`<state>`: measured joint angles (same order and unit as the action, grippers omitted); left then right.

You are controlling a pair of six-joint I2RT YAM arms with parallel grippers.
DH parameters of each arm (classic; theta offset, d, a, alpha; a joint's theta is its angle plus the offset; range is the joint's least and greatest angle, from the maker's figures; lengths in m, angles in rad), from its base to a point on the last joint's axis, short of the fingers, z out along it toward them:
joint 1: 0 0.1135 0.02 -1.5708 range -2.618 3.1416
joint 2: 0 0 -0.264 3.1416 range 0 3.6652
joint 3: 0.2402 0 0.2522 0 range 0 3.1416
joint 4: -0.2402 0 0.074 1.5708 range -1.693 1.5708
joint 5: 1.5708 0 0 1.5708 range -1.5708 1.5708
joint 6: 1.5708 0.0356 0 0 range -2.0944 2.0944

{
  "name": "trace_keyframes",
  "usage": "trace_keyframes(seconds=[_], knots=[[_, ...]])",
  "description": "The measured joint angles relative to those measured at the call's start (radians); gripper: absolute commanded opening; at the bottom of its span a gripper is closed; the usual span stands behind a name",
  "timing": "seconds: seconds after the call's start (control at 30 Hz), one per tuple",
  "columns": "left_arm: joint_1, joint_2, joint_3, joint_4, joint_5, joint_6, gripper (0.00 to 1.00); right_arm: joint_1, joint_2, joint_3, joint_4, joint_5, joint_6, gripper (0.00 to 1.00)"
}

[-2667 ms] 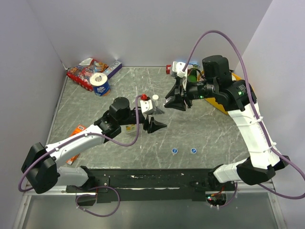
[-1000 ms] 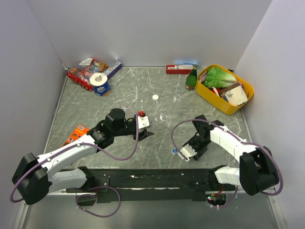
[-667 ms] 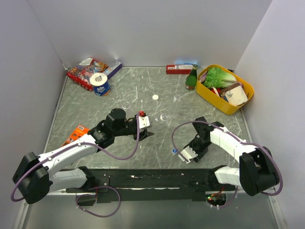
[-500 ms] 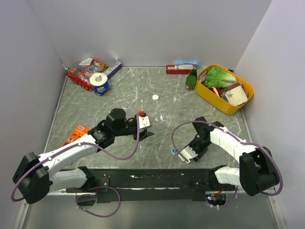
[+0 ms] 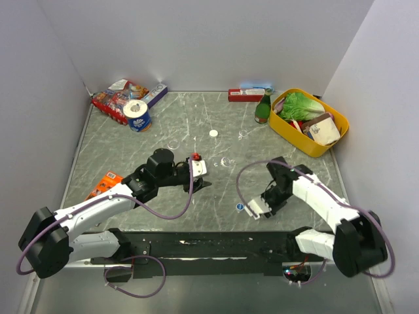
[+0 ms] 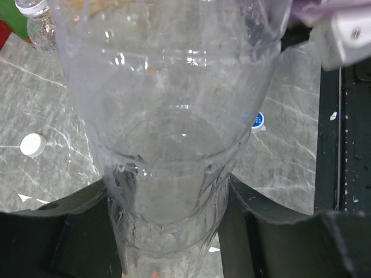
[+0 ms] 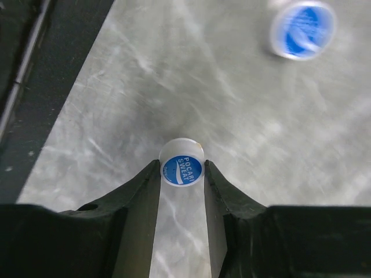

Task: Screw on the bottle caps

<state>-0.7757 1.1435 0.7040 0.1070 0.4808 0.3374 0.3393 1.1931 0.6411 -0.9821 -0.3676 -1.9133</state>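
Observation:
My left gripper (image 5: 201, 180) (image 6: 168, 200) is shut on a clear plastic bottle (image 6: 168, 133), which fills the left wrist view between the dark jaws. Low over the table's near side, my right gripper (image 5: 256, 209) (image 7: 181, 169) is shut on a blue bottle cap (image 7: 181, 169) pinched between its fingertips. A second blue cap (image 5: 240, 207) (image 7: 302, 30) lies on the table just left of that gripper. The white cap (image 5: 213, 133) (image 6: 32, 145) lies farther back. Two more clear bottles (image 5: 225, 160) (image 5: 174, 142) stand near mid-table, faint in the top view.
A dark green glass bottle (image 5: 262, 110) stands beside a yellow basket (image 5: 292, 137) of groceries at the back right. A red box (image 5: 245, 95) lies at the back wall. A tape roll (image 5: 138, 116) and snack packs (image 5: 118, 98) sit at the back left, an orange pack (image 5: 105, 184) at the left.
My right gripper's fingers have closed onto the blue cap, and the arm has moved far down and across. The left arm holds still with its bottle.

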Motion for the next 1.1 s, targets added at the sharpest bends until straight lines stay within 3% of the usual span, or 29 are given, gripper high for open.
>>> trace_keyframes(seconds=[0.1, 0.3, 0.4, 0.8, 1.1], knots=[[0.002, 0.003, -0.001, 0.000, 0.006, 0.024, 0.01, 0.000, -0.075, 0.134, -0.107, -0.049, 0.084, 0.23], [0.008, 0.040, -0.038, 0.010, 0.029, 0.106, 0.01, 0.035, -0.183, 0.564, -0.233, -0.183, 0.298, 0.22], [0.008, 0.049, -0.076, 0.016, 0.030, 0.156, 0.01, 0.084, -0.204, 0.675, -0.262, -0.228, 0.383, 0.22], [0.008, 0.049, -0.094, 0.028, 0.030, 0.247, 0.01, 0.382, -0.149, 0.722, -0.180, -0.222, 0.612, 0.22], [0.009, 0.037, -0.095, 0.046, 0.028, 0.249, 0.01, 0.460, -0.144, 0.682, -0.045, -0.147, 0.627, 0.22]])
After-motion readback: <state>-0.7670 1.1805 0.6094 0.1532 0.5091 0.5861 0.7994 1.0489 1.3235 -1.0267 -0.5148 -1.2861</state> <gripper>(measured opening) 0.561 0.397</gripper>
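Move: The right gripper holds a cap just above the table. The mouth of the clear bottle in the left gripper lies about 15 cm to its left, 1 cm ahead and some 30 cm higher; the loose blue cap lies roughly 9 cm to its left, level with it and 2 cm lower. From the left gripper the held cap is about 20 cm right, 4 cm back and 16 cm below; the labelled bottle stands 11 cm left and 7 cm ahead, its middle 9 cm lower. Keep the cap pinched and lift the right gripper fast, about 26 cm up, then swing it left some 15 cm to the held bottle's mouth, rolling the wrist about 30 degrees so the fingers point left and down. Meanwhile keep the bottle gripped, lower the left gripper about 5 cm, tip the bottle's top roughly 10 degrees right and back, then ease up 1 cm. ##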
